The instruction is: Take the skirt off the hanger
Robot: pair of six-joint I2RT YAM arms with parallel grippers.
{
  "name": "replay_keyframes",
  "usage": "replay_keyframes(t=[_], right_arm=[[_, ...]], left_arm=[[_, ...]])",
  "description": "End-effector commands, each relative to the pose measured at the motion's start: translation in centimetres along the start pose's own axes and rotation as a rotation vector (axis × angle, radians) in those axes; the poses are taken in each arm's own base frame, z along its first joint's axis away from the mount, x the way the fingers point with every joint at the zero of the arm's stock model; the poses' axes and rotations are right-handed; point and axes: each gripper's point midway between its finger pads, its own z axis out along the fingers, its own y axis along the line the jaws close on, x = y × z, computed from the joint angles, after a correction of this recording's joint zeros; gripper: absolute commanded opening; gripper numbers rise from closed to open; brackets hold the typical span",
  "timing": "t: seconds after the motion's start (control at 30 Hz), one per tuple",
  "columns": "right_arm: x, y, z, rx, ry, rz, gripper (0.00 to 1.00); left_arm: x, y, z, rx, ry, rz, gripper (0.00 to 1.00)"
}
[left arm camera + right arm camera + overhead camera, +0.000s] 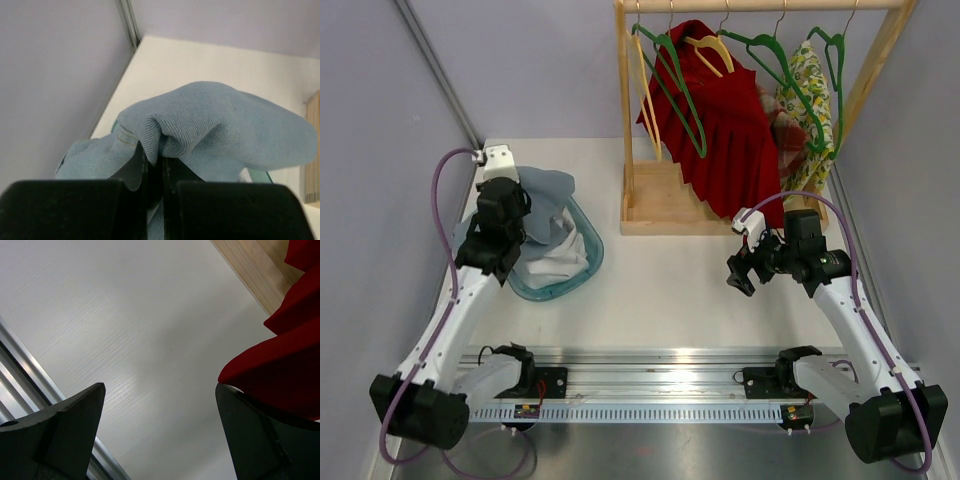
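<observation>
A red pleated skirt hangs on a yellow hanger on the wooden rack, its hem reaching down to the rack's base. My right gripper is open just in front of and below that hem. In the right wrist view the red skirt lies against the right finger, and nothing is between the fingers of the right gripper. My left gripper is shut on a fold of a blue denim garment, held at the left gripper above the basket.
A teal basket with pale cloth in it sits at the left under the denim. The wooden rack stands at the back with green hangers and a floral garment. Walls close in on both sides.
</observation>
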Motion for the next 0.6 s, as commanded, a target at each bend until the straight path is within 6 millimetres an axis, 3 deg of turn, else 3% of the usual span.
replay_keyframes(t=[0.0,0.2,0.3,0.33,0.37,0.43,0.57], right_arm=[[-1.4,-0.2,-0.4,0.000,-0.040,-0.029,0.99],[-1.2,-0.4,-0.4,0.006,-0.033,-0.028,1.00],[-1.2,-0.4,-0.4,0.008,-0.034,-0.028,0.99],[-1.3,-0.3,-0.4,0.004,-0.035,-0.029,1.00],[-1.3,-0.3,-0.4,0.004,-0.036,-0.029,0.99],[-1.3,-0.4,-0.5,0.007,-0.038,-0.030,1.00],[-1.4,-0.3,-0.6,0.010,-0.043,-0.033,0.99]], left_arm=[[-1.4,-3.0,1.9,0.104,-0.003,-0.162,0.00],[4.8,-8.7,4.0,0.281,0.207,-0.208,0.00],[9.7,-10.5,5.0,0.315,0.342,-0.208,0.00],[12.3,-11.3,5.5,0.323,0.435,-0.209,0.00],[12.1,-11.3,5.4,0.329,0.447,-0.223,0.00],[15.1,-11.8,5.7,0.326,0.559,-0.216,0.00],[16.4,-11.5,6.4,0.301,0.590,-0.229,0.00]])
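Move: The left hand already holds the blue skirt high up. The middle of the teal tub it is being taken to lies about 25 cm below, some 5 cm to the right and 2 cm ahead. The white cloth in the tub sits about 8 cm right, 3 cm back and 25 cm down; the rack's left post foot is 23 cm right, 9 cm ahead and 27 cm down. From the idle right hand, the tub is some 45 cm left, 12 cm ahead and 12 cm lower. Still pinching the bunched skirt between shut fingers, the left hand brings it quickly down towards the teal tub, sinking about 19 cm while easing to the right and forward. On the way the wrist tips some 30 degrees fingers-down and rolls left side down, with a slight clockwise turn, and the grip never opens. ##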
